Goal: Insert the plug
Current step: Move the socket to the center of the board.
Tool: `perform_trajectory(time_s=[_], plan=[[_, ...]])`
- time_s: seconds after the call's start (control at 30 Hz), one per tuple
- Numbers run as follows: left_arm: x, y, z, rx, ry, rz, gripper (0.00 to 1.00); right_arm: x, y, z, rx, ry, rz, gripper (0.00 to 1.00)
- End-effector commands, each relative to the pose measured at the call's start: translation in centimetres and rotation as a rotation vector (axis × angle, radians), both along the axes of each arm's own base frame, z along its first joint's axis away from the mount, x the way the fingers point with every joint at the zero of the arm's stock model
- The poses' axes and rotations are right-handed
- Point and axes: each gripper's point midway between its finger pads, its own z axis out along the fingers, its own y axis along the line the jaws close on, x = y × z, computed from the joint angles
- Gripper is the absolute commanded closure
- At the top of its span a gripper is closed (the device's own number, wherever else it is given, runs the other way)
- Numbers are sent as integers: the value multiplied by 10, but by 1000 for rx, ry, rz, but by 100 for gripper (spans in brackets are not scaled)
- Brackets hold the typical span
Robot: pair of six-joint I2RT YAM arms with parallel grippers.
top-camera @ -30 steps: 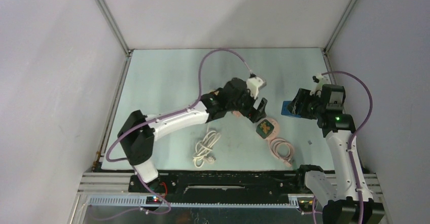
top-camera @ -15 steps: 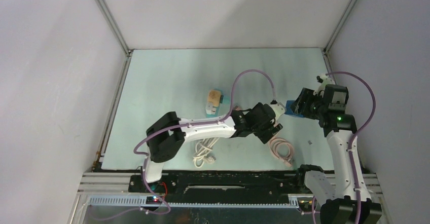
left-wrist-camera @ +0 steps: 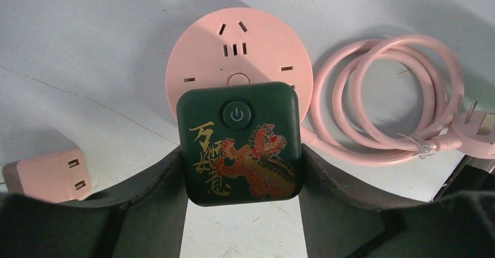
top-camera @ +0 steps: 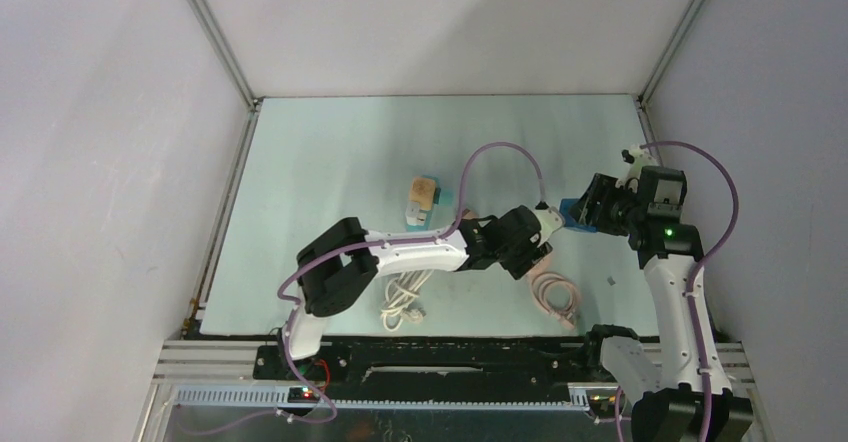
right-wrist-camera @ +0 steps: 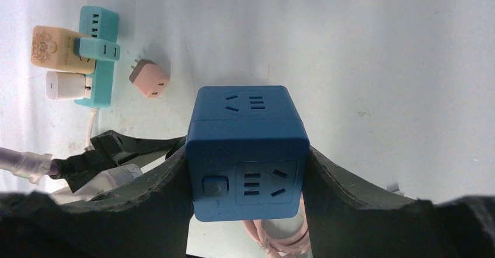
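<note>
A dark green plug block (left-wrist-camera: 239, 144) with a gold and red dragon and a power button sits against the near rim of the round pink socket (left-wrist-camera: 233, 42). My left gripper (left-wrist-camera: 240, 173) is shut on the block, one finger against each side. In the top view the left gripper (top-camera: 530, 247) covers the block. A blue cube socket (right-wrist-camera: 248, 153) is held off the table in my right gripper (right-wrist-camera: 248, 179), which is shut on its two sides. The top view shows that cube (top-camera: 572, 212) at the right gripper (top-camera: 600, 207), just right of the left wrist.
The pink socket's coiled cord (left-wrist-camera: 397, 106) lies to its right, ending in a pink plug (left-wrist-camera: 476, 132). A small pink adapter (left-wrist-camera: 49, 173) lies to the left. A teal power strip (top-camera: 425, 202) with chargers sits mid-table. A white cord (top-camera: 405, 297) lies near the front.
The left arm swung from the table's middle down over the pink socket, then closed its jaws onto the green block. The right arm has kept the blue cube still.
</note>
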Motion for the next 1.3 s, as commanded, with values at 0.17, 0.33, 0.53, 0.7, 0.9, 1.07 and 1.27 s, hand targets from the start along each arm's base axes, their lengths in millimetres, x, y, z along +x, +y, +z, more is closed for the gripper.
perform_trajectory(time_s=[0.17,0.33,0.53,0.7,0.9,1.07,1.27], plan=[[4,31,37,-70,-90,-110,52,7,14,7,54,-9,85,100],[2,69,37,-29,-126,-141,50,5,24,2,76,30,144,100],[-14,104,33,-8,-136,-220,45,0,51,-2,94,87,278,100],[-18,117,24,13,-135,-221,29,-6,73,-6,123,136,388,100],[-8,126,56,-93,-226,-108,11,-8,90,3,186,148,450,100],[-16,142,111,-281,-290,-70,5,-11,105,9,252,181,518,100],[-29,178,163,-483,-280,-32,0,-13,124,11,333,201,597,100]])
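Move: The pink socket, with the green cube on it between the left fingers, has its middle about 3 cm right, 1 cm ahead and 4 cm below. The open spot towards the board's centre lies some 13 cm left and 2 cm back; the small pink adapter 12 cm left, 8 cm ahead; the cable coil 7 cm right, 7 cm back. From the right hand, holding the blue cube, the socket is roughly 5 cm left, 4 cm back, 14 cm below. The pink socket is dragged left by the green cube still gripped on it: the left hand slides level about 13 cm and slightly back, turning some 10 degrees clockwise, then opens wide, lets go and rises steeply about 12 cm, drifting on left as it tilts up. The right hand keeps the blue cube and follows the socket left some 10 cm, swinging counter-clockwise. ##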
